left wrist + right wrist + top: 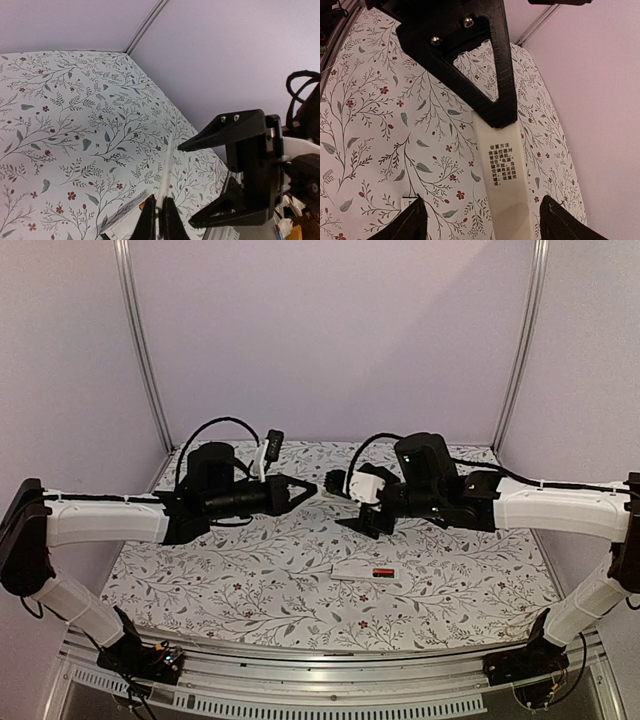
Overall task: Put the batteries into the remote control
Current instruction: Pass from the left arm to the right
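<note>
The white remote control (358, 571) lies flat on the floral table between the arms, with the red-orange battery (384, 571) at its right end; the black battery cannot be made out. The remote also shows low in the left wrist view (122, 222), with an orange bit (148, 201) at its end. My left gripper (305, 490) (159, 222) is shut on a thin white cover strip (167, 165), held in the air. My right gripper (342, 502) (485, 220) is open, its fingers (412, 222) either side of that strip (502, 165), which bears black printed text.
The floral mat (250, 580) covers the table, with pale walls on three sides and metal corner posts (140, 340). The right gripper's open fingers (225, 132) fill the right of the left wrist view, close to the left gripper. A metal rail (330, 680) runs along the near edge.
</note>
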Motion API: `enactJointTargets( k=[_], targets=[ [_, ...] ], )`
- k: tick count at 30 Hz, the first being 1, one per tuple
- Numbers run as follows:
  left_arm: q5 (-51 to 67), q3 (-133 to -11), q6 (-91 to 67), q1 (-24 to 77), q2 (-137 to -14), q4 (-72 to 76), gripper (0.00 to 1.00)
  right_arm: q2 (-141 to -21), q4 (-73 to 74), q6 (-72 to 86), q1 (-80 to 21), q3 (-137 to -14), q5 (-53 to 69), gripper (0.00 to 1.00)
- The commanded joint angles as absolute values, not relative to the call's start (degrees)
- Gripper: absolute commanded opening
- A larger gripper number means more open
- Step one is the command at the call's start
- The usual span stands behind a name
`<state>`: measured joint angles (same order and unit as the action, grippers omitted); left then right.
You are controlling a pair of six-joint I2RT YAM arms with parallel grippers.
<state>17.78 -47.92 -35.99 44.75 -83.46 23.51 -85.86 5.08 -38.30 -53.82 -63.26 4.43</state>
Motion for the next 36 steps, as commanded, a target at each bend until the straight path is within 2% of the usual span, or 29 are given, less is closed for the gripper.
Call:
enactJointTargets(
  k=[1, 5, 12, 16, 23, 24, 25, 26, 28, 30, 31, 36],
  targets=[
    [21.49, -49.42, -37.39, 45.26, -84.77, 26.13, 0.00, -87.26, 4.23, -39.63, -54.31, -62.84, 1.95, 0.73],
    [21.95, -49.65, -37.43, 45.18, -85.16, 25.93, 0.00, -88.19, 3.64, -39.90, -54.24, -62.85, 1.31, 0.63],
    [24.74, -50.43, -37.41, 45.20, -86.26, 25.82, 0.00, -89.29, 3.23, -40.89, -54.23, -62.11, -2.60, 0.58],
    [24.82, -50.45, -37.33, 45.19, -86.49, 25.30, 0.00, -89.00, 3.05, -41.13, -54.24, -62.04, -2.91, 0.43],
    [24.50, -50.58, -37.10, 45.18, -87.07, 24.83, 0.00, -88.07, 5.14, -39.90, -54.26, -62.54, -2.16, 0.31],
    [24.34, -50.73, -36.99, 45.11, -87.15, 24.56, 0.12, -88.07, 6.20, -39.34, -54.28, -62.90, -1.81, 0.30],
    [24.00, -50.78, -36.57, 45.09, -87.06, 24.19, 0.32, -88.20, 7.75, -38.77, -54.23, -63.34, -1.14, 0.29],
    [23.20, -50.70, -35.88, 45.09, -86.84, 23.91, 0.47, -88.17, 9.51, -37.68, -54.23, -63.75, -0.68, 0.29],
    [20.41, -49.90, -33.49, 45.05, -85.66, 23.08, 0.66, -88.36, 13.45, -36.09, -54.12, -64.42, 2.88, 0.28],
    [16.07, -49.06, -30.20, 44.98, -83.78, 21.94, 0.77, -88.63, 17.26, -34.25, -53.60, -64.61, 6.16, 0.28],
    [13.26, -48.59, -28.41, 44.93, -82.85, 21.14, 0.79, -89.11, 19.16, -33.42, -53.08, -64.51, 8.01, 0.28],
    [3.34, -44.30, -17.35, 44.79, -78.23, 20.78, 0.81, -94.00, 27.92, -30.59, -50.97, -65.81, 12.70, 0.30]
  ],
)
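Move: The left hand already holds one end of the white battery cover; the cover's middle lies about 5 cm to this hand's right, 2 cm ahead and slightly lower. From the open right hand, that middle is roughly 3 cm ahead, 2 cm left and 1 cm lower. The remote control lies on the table about 21 cm below the right hand, 2 cm back and 3 cm right; the red battery in it sits some 4 cm farther right. Forward and down some 3 cm, the right hand reaches onto the battery cover and closes its fingers on it, while the left hand keeps its hold and eases slightly right and back. The left fingers then open wide to let go, that hand starting back to its left; the right carries the cover about 5 cm down and 3 cm back, tipping its fingers further down towards the remote. ##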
